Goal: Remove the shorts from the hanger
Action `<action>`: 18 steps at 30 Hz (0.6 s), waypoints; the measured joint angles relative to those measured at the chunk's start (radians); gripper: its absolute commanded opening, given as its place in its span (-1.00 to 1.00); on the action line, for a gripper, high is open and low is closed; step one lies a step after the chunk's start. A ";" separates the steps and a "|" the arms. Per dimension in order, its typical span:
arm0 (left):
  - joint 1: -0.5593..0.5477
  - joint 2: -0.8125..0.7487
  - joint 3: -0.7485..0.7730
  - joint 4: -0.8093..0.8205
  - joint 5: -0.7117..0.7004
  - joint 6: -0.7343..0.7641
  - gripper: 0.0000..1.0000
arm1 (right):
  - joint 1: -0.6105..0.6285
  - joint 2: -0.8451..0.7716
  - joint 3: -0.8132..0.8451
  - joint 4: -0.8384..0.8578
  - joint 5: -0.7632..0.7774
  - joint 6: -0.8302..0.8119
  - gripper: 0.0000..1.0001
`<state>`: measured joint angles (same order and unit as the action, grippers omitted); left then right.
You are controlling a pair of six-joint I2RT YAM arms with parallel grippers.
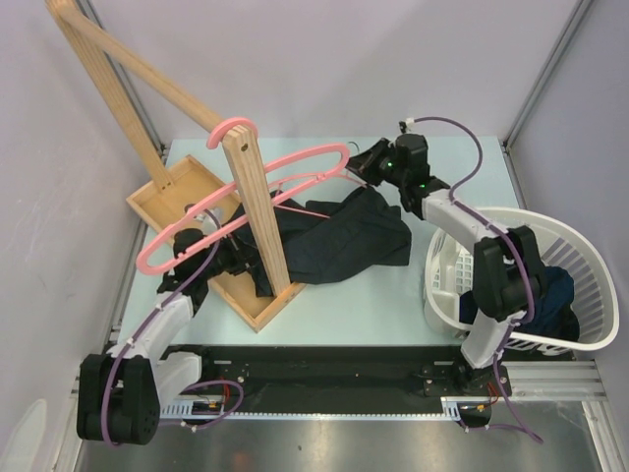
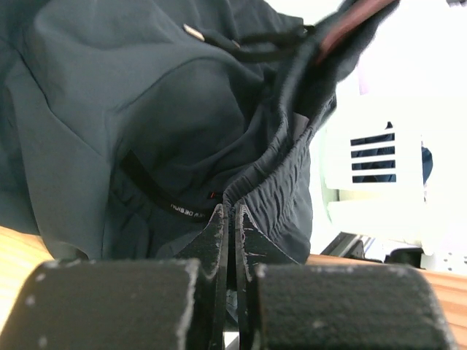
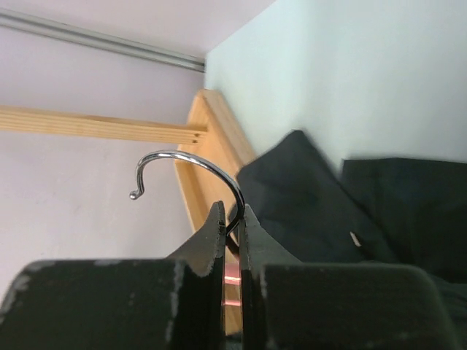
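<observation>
The blackish dark green shorts (image 1: 339, 241) lie bunched on the table beside the wooden rack, one end still up by the pink hanger (image 1: 305, 167). My right gripper (image 1: 360, 165) is shut on the hanger's neck; in the right wrist view (image 3: 233, 208) the hanger's metal hook (image 3: 191, 162) curves up out of the shut jaws, with the shorts (image 3: 306, 200) beyond. My left gripper (image 1: 228, 254) is shut on the waistband of the shorts (image 2: 182, 95), with the cloth pinched at the fingertips (image 2: 232, 208). The navy shorts (image 1: 552, 295) lie in the basket.
A wooden rack (image 1: 251, 211) with a tray base and slanted bars stands at the left. A second pink hanger (image 1: 182, 231) hangs from it by a pink hook. A white laundry basket (image 1: 580, 236) stands at the right, also in the left wrist view (image 2: 379, 157).
</observation>
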<state>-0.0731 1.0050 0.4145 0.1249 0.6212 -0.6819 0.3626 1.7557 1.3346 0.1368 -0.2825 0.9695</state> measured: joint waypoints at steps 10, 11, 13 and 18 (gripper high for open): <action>0.002 0.028 -0.028 0.000 0.023 0.000 -0.99 | 0.151 0.197 0.047 0.245 0.032 0.202 -1.00; 0.002 0.028 -0.031 0.000 0.023 0.000 -0.99 | 0.159 0.201 0.059 0.248 0.032 0.211 -1.00; 0.002 0.029 -0.035 0.002 0.023 0.000 -0.99 | 0.173 0.211 0.097 0.254 0.030 0.235 -1.00; 0.002 0.040 -0.039 0.015 0.025 0.000 -0.99 | 0.177 0.214 0.203 0.291 0.031 0.291 -1.00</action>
<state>-0.0711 1.0447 0.3752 0.1402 0.6460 -0.6823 0.5392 1.9694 1.5375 0.4282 -0.2512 1.2610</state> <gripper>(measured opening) 0.020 0.051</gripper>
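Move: The shorts hang low under my right hand, which holds their hanger by its neck: their middle is some 10 cm back, 4 cm to its left and 15 cm below. The rack's front post stands about 21 cm back and 18 cm left, its middle near hand height. The empty pink hanger on that post is roughly 23 cm back, 22 cm left and 14 cm higher. From my left hand the shorts' middle lies 12 cm ahead, 20 cm right and 5 cm below. I sweep my right hand about 11 cm left beyond the shorts, dipping a little first and then rising to finish 5 or 6 cm higher, while the wrist rolls some 20 degrees so its left side comes up. Its shut fingers keep their pinch just under the metal hook. My left hand keeps the waistband pinched and sinks about 2 cm as a counter-hold. ##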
